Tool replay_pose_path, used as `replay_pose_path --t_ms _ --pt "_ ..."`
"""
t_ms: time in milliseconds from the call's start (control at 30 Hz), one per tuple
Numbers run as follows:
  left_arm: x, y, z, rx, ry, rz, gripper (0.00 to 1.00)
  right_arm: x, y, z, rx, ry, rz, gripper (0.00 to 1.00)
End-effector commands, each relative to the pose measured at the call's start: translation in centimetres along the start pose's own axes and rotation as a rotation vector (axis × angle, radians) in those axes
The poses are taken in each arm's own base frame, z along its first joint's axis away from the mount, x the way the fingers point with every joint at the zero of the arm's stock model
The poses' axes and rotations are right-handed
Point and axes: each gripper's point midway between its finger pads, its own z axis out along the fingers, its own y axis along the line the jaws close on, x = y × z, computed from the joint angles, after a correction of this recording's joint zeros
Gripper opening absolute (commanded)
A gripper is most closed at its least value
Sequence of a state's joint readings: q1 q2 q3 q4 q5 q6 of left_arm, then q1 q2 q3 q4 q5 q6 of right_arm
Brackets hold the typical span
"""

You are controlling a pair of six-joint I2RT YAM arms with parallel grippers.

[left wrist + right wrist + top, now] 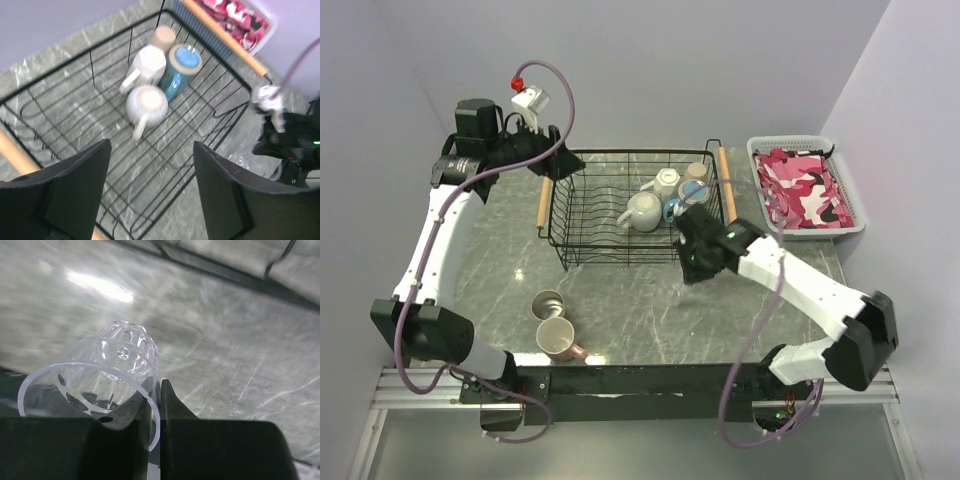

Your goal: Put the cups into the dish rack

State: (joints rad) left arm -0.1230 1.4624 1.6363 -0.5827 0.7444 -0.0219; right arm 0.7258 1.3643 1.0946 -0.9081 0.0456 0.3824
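Observation:
My right gripper [159,400] is shut on the rim of the clear glass [110,365], one finger inside its wall and one outside. It holds the glass over the marble just in front of the dish rack's [582,215] right front corner, where it shows only faintly from above. In the rack's right part sit two white mugs [146,104] [147,62], a blue mug [181,67] and a tan cup [163,36]. A steel cup [547,303] and a pink mug [558,340] stand near the table's front edge. My left gripper [152,190] hangs open and empty above the rack's left side.
A white plastic basket [850,200] with pink camouflage cloth stands right of the rack. The rack's wooden handles [545,205] run along its short sides. Walls close in behind and to the left.

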Motion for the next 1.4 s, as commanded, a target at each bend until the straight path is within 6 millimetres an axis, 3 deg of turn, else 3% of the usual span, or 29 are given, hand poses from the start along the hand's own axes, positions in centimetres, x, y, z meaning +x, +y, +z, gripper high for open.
replay_pose_path --t_ms 0,33,67,133,167,200,267,367,467,667,1000,1367 --pt "-4.1 -1.7 0.6 0.1 -0.104 0.008 0.83 -5.3 1.2 -10.0 -0.115 -0.249 -0.008 0.0" --pt "-4.9 -2.0 0.6 0.118 -0.122 0.014 0.86 -6.1 1.5 -11.5 -0.141 -0.281 -0.01 0.0" --pt "-5.0 -2.2 1.0 0.154 -0.119 0.0 0.89 -7.7 1.7 -14.2 -0.17 -0.348 0.0 0.0" --pt "-6.7 -2.9 1.1 0.195 -0.161 -0.024 0.92 -9.4 2.2 -16.5 -0.249 -0.386 0.027 0.0" --pt "-6.9 -2.8 1.6 0.22 -0.161 -0.045 0.94 -11.1 2.4 -18.8 -0.3 -0.448 0.04 0.0" --pt "-7.7 -3.7 1.6 0.275 -0.172 -0.077 0.95 -12.5 1.5 -19.1 -0.305 -0.462 0.083 0.0" --pt "-8.8 -4.3 1.8 0.344 -0.179 -0.106 0.98 -15.0 2.6 -21.8 -0.444 -0.532 0.1 0.0" --pt "-10.2 -6.0 1.2 0.46 -0.196 -0.149 0.99 -18.3 3.2 -23.4 -0.627 -0.593 0.145 0.0" --pt "-10.6 -7.1 0.8 0.544 -0.189 -0.202 0.99 -20.9 4.3 -23.8 -0.795 -0.584 0.174 0.0" --pt "-10.0 -8.0 0.2 0.593 -0.167 -0.245 0.99 -24.7 6.0 -21.4 -0.973 -0.51 0.226 0.0" --pt "-7.7 -7.7 0.9 0.579 -0.113 -0.277 0.96 -27.5 7.7 -20.2 -1.222 -0.435 0.317 0.0" --pt "-7.5 -9.6 1.5 0.624 -0.1 -0.276 0.98 -29.7 9.0 -19.1 -1.279 -0.425 0.332 0.0"
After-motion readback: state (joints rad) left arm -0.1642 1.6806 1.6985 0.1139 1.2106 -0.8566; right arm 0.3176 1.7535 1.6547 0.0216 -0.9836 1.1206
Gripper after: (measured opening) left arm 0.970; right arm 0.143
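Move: The right gripper already holds the glass, whose middle is about 3 cm left of that hand, 2 cm back and 3 cm below; the waiting left gripper is some 17 cm ahead, 24 cm left and 24 cm up. From the right hand, the white cup lies about 12 cm ahead and 11 cm left, the blue cup about 14 cm straight ahead, both roughly 5 cm lower. From the left hand, the glass is about 19 cm back, 21 cm right and 27 cm below. Swing the right gripper up about 26 cm, then forward and left over the rack, keeping its pinch on the glass rim and rolling some 75 degrees until the fingers point left and level. Meanwhile bring the left gripper some 7 cm right and as much up, open it fully and turn its fingers level, facing the glass's base. ##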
